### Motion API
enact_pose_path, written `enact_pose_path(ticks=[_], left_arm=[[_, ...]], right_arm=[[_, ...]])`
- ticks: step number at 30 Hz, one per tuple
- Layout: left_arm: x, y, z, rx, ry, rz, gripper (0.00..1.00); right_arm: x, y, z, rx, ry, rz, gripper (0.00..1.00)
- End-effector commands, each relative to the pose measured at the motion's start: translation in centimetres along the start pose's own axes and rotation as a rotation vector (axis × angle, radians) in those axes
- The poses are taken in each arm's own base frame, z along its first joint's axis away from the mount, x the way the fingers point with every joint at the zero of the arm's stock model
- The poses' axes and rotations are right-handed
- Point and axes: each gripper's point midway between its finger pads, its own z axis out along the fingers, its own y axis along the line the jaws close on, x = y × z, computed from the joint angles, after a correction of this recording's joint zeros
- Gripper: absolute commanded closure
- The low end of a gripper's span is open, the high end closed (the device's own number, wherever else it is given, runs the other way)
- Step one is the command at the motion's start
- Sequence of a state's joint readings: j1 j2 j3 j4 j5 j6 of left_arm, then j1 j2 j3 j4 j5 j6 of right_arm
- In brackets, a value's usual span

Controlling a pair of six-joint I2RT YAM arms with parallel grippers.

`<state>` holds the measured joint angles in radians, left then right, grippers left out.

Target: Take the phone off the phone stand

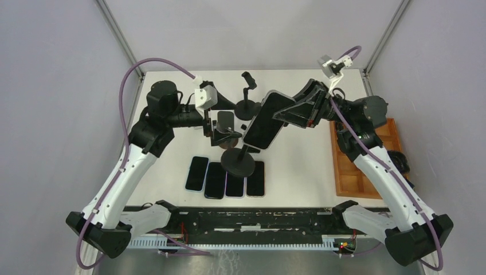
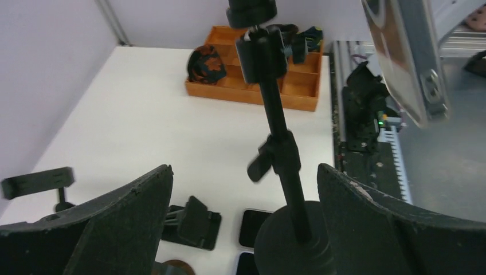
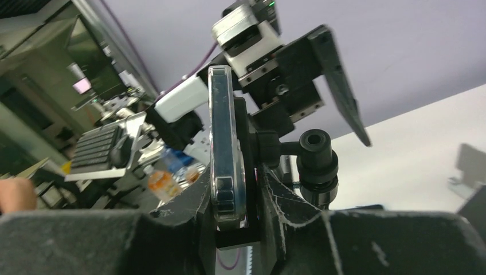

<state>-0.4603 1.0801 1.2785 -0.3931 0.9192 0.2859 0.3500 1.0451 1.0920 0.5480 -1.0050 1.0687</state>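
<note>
A black phone (image 1: 265, 120) sits tilted in the clamp of a black phone stand (image 1: 238, 161) with a round base, held up above the table. My right gripper (image 1: 288, 114) is shut on the phone's right edge; in the right wrist view the phone (image 3: 226, 154) stands edge-on between the jaws of this gripper (image 3: 236, 197), with the stand's clamp plate behind it. My left gripper (image 1: 218, 130) is open and empty just left of the stand. In the left wrist view the stand's pole (image 2: 283, 166) shows between the open fingers of the gripper (image 2: 245, 172), touching neither. The phone (image 2: 401, 57) is at the top right there.
Several phones (image 1: 226, 179) lie flat in a row near the front edge. A second black stand (image 1: 247, 103) stands at the back. A small holder with a brown base (image 1: 229, 137) sits under my left gripper. A wooden tray (image 1: 358, 166) lies at the right.
</note>
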Motion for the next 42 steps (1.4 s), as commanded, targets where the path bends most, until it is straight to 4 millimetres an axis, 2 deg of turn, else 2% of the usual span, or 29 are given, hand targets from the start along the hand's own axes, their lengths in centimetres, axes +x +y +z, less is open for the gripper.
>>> enact_pose_path(ticks=[1,5,10,16,21,26,31,33,34,36,37,41,42], left_arm=[[-3.3,-3.0,0.1,0.168,-0.11,-0.114,0.0],[-3.3,-3.1,0.0,0.161,-0.118,-0.116,0.0],[-3.4,-4.6,-0.1,0.253,-0.126,-0.164,0.0],[-2.2,-5.8,-0.1,0.315,-0.105,-0.223,0.0],[-0.5,-6.5,-0.3,0.318,-0.078,-0.241,0.03],[0.1,-6.8,-0.4,0.335,-0.062,-0.261,0.3],[0.1,-6.9,-0.4,0.347,-0.06,-0.269,0.65],[-0.3,-7.2,-0.5,0.362,-0.064,-0.26,0.85],[-0.5,-7.2,-0.6,0.368,-0.066,-0.233,0.96],[-0.2,-7.5,-0.9,0.385,-0.044,-0.211,0.98],[-0.2,-7.8,-1.1,0.401,-0.034,-0.204,0.98],[-0.2,-9.0,-2.1,0.455,-0.003,-0.169,0.98],[-0.1,-9.3,-2.2,0.467,0.002,-0.173,0.98]], right_arm=[[-2.0,4.2,1.9,-0.148,-0.108,-0.101,1.0],[-0.8,4.7,3.3,-0.192,-0.095,-0.072,1.0],[0.4,4.1,5.0,-0.209,-0.079,-0.039,1.0],[1.4,4.5,7.1,-0.251,-0.075,-0.012,1.0],[1.7,5.0,8.0,-0.273,-0.089,0.003,1.0],[1.7,6.1,8.3,-0.289,-0.122,-0.01,1.0],[2.8,6.8,8.7,-0.285,-0.145,-0.033,1.0],[3.6,6.5,8.9,-0.265,-0.134,-0.043,1.0],[4.0,6.2,9.0,-0.252,-0.118,-0.045,0.97],[4.6,5.6,9.2,-0.226,-0.076,-0.079,0.72],[5.0,5.2,9.3,-0.202,-0.043,-0.094,0.63],[6.0,4.4,9.6,-0.161,0.104,-0.174,0.42],[6.2,4.4,9.7,-0.16,0.137,-0.19,0.4]])
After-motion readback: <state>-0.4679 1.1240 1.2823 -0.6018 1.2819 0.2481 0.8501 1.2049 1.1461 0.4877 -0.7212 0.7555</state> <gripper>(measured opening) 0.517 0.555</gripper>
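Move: The left hand, open and pointing right, goes for the collar high on the phone stand's post, about 10 cm to its right, level with it front to back and a couple of centimetres higher. The phone's middle is roughly 9 cm right, 2 cm back and 5 cm up; the stand's round base about 11 cm back, 3 cm right and 9 cm below. From the right hand, already gripping phone and mount, the collar lies some 7 cm left, 2 cm back and 3 cm below, the phone's middle 5 cm left, 4 cm back, level. The right hand carries the phone and its stand about 11 cm left and 5 cm back to the left hand, turning up to some 15 degrees counter-clockwise, while the open left hand draws back about 7 cm, turning some 20 degrees clockwise and rising slightly before sinking again. The left fingers then close halfway around the collar behind the phone and keep hold of it, and only after that do the right fingers begin to open at the phone's edge. ##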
